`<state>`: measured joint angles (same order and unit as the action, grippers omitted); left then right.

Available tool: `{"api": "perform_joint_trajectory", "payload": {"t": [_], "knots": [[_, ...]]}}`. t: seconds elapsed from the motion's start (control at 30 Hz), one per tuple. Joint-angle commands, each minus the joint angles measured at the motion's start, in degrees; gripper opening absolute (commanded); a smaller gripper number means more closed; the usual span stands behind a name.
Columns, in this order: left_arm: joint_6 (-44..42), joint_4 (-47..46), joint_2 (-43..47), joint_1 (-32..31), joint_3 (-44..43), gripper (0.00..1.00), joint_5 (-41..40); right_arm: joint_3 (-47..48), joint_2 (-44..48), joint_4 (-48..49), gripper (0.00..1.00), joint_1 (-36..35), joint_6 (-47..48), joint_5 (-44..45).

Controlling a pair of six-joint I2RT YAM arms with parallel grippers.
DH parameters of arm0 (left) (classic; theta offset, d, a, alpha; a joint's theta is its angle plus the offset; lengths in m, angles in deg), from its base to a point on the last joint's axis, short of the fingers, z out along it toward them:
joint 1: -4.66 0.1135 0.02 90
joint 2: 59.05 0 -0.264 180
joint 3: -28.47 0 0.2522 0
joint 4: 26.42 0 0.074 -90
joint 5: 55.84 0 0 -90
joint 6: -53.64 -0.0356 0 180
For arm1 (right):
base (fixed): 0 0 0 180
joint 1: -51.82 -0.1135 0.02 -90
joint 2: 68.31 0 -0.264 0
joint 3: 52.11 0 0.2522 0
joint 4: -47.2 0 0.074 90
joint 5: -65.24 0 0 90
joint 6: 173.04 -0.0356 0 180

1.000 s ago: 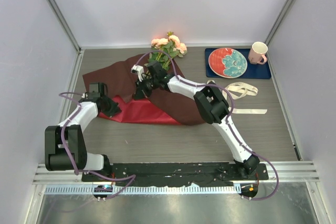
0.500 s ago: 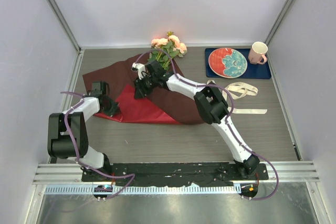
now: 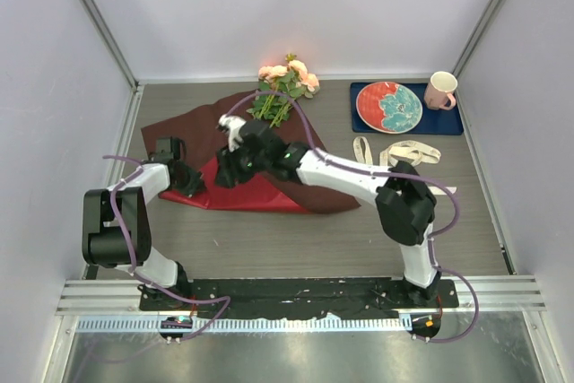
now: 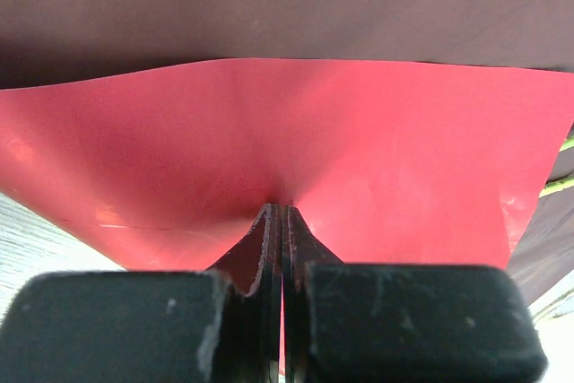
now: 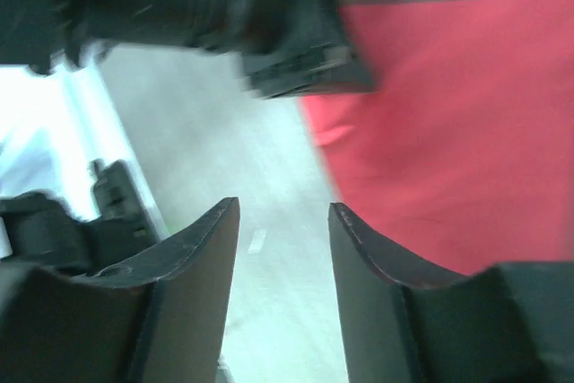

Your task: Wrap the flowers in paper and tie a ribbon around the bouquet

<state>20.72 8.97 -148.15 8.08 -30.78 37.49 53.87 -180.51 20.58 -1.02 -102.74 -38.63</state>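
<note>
The dark red paper [image 3: 193, 127] lies spread on the table, its near left part folded over with the brighter red side [image 3: 247, 190] up. Peach-pink flowers [image 3: 287, 73] rest at its far edge, stems under the fold; two stem ends [image 4: 556, 187] peek out. My left gripper [image 3: 191, 181] is shut, pressing down on the folded paper's left part [image 4: 287, 132], which puckers at the fingertips [image 4: 269, 221]. My right gripper [image 3: 224, 170] hovers open over the red fold [image 5: 448, 132], nothing between its fingers [image 5: 202, 239]. The cream ribbon [image 3: 408, 152] lies loose to the right.
A dark blue mat [image 3: 453, 121] at the back right carries a red and teal plate [image 3: 388, 107] and a pink mug [image 3: 440, 91]. The left arm's black gripper body [image 5: 224, 6] sits close ahead of my right fingers. White walls enclose the table.
The right gripper has opened, let go of the paper and moved nearer and leftward toward the left gripper. The left gripper keeps pressing the folded paper down.
</note>
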Motion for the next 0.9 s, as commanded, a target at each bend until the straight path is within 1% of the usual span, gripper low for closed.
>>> {"api": "perform_joint_trajectory", "payload": {"t": [0.0, 0.03, 0.13, 0.17, 0.2, 0.33, 0.43, 0.7, 0.87], "knots": [[-0.5, 0.4, -1.3, 1.0, 2.6, 0.00, -4.4, -3.9, -6.3, 12.5, 0.44, -2.4, -6.0, -6.4], [-0.5, 0.5, -1.4, 1.0, 2.7, 0.00, -4.4, -3.6, -7.1, 12.5, 0.33, -2.1, -5.4, -6.4], [-0.4, 0.3, -1.7, 1.1, 3.0, 0.00, -4.0, -3.7, -9.3, 14.5, 0.23, -1.5, -4.2, -8.1], [-0.4, 0.3, -1.9, 1.1, 3.1, 0.00, -4.0, -4.4, -9.6, 15.8, 0.17, -1.3, -4.3, -8.3], [-0.5, 0.4, -1.9, 1.2, 3.1, 0.00, -4.0, -6.3, -9.6, 16.4, 0.15, -1.0, -4.8, -7.6], [-0.5, 0.2, -2.3, 1.3, 3.4, 0.00, -4.2, -12.8, -8.7, 18.9, 0.13, 0.5, -5.9, -6.0], [-0.4, 0.1, -3.0, 1.3, 3.4, 0.00, -3.9, -17.5, -7.4, 19.7, 0.11, 1.7, -6.4, -6.4], [-0.6, 0.3, -2.7, 2.0, 3.7, 0.00, -4.2, -35.7, 2.1, 25.0, 0.10, 4.0, -8.2, -5.6], [-0.8, 0.3, -2.4, 2.3, 3.9, 0.00, -4.7, -42.3, 7.7, 24.8, 0.10, 4.7, -8.0, -3.6]]}}
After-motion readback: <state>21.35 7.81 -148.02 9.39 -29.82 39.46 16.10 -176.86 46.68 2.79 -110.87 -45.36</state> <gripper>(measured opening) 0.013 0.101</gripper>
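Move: Some 15 cm beneath the raised, empty right gripper lies the red paper flap; the middle of its near folded edge is about 5 cm back and 4 cm left of the hand. The rose bouquet lies roughly 23 cm ahead and 5 cm to the right. From the left hand, low over the flap's left part, that edge's middle is some 9 cm right and 5 cm back. Swinging briefly back and left, the right hand drops about 14 cm onto the red flap while its open fingers shut and tip some 15 degrees. It then slides the closed tips low along the near folded edge, about 7 cm right and a little back, to crease it. The left keeps its shut fingertips planted on the paper. ##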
